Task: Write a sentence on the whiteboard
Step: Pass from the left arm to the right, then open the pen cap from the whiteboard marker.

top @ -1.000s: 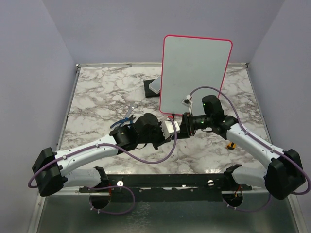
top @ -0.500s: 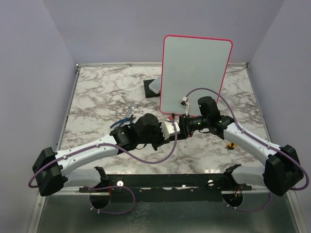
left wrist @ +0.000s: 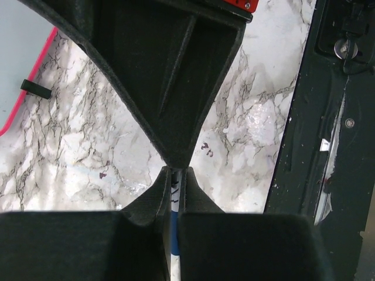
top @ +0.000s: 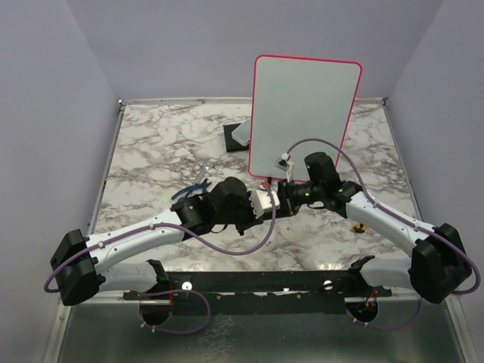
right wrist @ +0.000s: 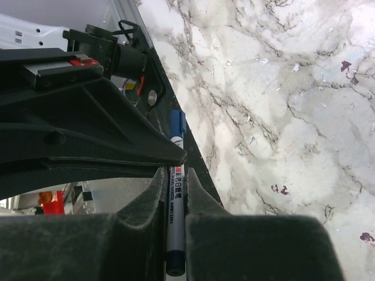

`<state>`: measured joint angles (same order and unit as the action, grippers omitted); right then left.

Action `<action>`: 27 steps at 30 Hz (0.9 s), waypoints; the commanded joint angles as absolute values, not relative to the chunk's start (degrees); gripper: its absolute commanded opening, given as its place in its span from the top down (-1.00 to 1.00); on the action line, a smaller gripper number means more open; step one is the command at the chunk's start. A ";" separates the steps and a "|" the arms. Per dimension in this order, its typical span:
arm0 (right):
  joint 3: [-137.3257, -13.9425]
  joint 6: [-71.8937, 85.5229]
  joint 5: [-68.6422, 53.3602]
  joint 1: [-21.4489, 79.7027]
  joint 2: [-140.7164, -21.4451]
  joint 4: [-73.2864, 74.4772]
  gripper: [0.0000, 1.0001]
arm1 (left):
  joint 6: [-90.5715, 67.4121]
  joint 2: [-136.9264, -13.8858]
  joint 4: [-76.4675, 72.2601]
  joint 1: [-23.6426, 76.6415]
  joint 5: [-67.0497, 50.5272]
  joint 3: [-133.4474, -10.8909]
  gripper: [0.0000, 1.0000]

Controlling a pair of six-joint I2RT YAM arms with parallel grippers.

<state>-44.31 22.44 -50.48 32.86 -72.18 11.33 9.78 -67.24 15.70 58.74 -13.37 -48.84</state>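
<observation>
The whiteboard (top: 302, 113) stands upright at the back of the marble table, its red-framed corner (left wrist: 23, 93) also showing in the left wrist view. No sentence is in view on its pale face. A white marker (right wrist: 177, 193) with a blue cap (right wrist: 177, 123) hangs level above the table between the two arms. My left gripper (top: 270, 203) (left wrist: 174, 173) is shut on one part of the marker (left wrist: 173, 196). My right gripper (top: 282, 195) (right wrist: 174, 173) faces it, tip to tip, and is shut on the printed barrel.
A black-and-white eraser block (top: 239, 134) lies left of the board. A small orange-and-black object (top: 361, 227) sits on the table (top: 151, 151) under the right forearm. A blue piece (top: 198, 185) sticks up by the left wrist. A black rail (top: 257, 281) runs along the near edge.
My right gripper has closed onto the marker, and its wrist has shifted slightly left toward the left gripper. The left gripper has stayed shut and in place.
</observation>
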 commanded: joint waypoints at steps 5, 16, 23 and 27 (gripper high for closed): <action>-38.75 27.00 -36.05 34.10 -63.62 3.12 0.99 | 5.95 -65.22 13.68 57.02 -5.94 -49.95 -0.75; -26.71 35.88 -23.41 34.10 -51.71 -26.51 0.99 | -27.66 -53.84 -5.77 45.16 3.01 -43.54 -0.98; -24.30 41.29 -21.70 34.10 -48.58 -41.67 0.99 | -46.60 -48.83 -14.82 41.92 8.11 -38.10 -0.98; -25.02 41.56 -21.07 34.10 -49.48 -43.68 0.99 | -52.85 -48.45 -19.98 41.38 5.97 -36.98 -0.98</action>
<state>-24.95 39.70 -23.40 33.80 -49.25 -36.38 -40.97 -49.71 -11.31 42.04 5.13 -37.91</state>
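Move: The marker is already held by both grippers: its middle is roughly 1 cm right of the left hand's point and 2 cm left of the right hand's, at grip height. From the right hand, the whiteboard's middle is some 24 cm ahead and 10 cm to the right, nearly level. From the left hand, the pliers lie about 15 cm ahead, 22 cm left and 16 cm down; the grey box is about 37 cm ahead, 5 cm left, 14 cm down. Keep the right fingers shut on the marker and spring the left ones wide open to let go, then back the left gripper off up, forward and left, about 18 cm in all, turning it counter-clockwise until its fingers level out. Meanwhile lift the right hand some 12 cm and a little forward, swinging it clockwise by about 30 degrees and raising its tips. ##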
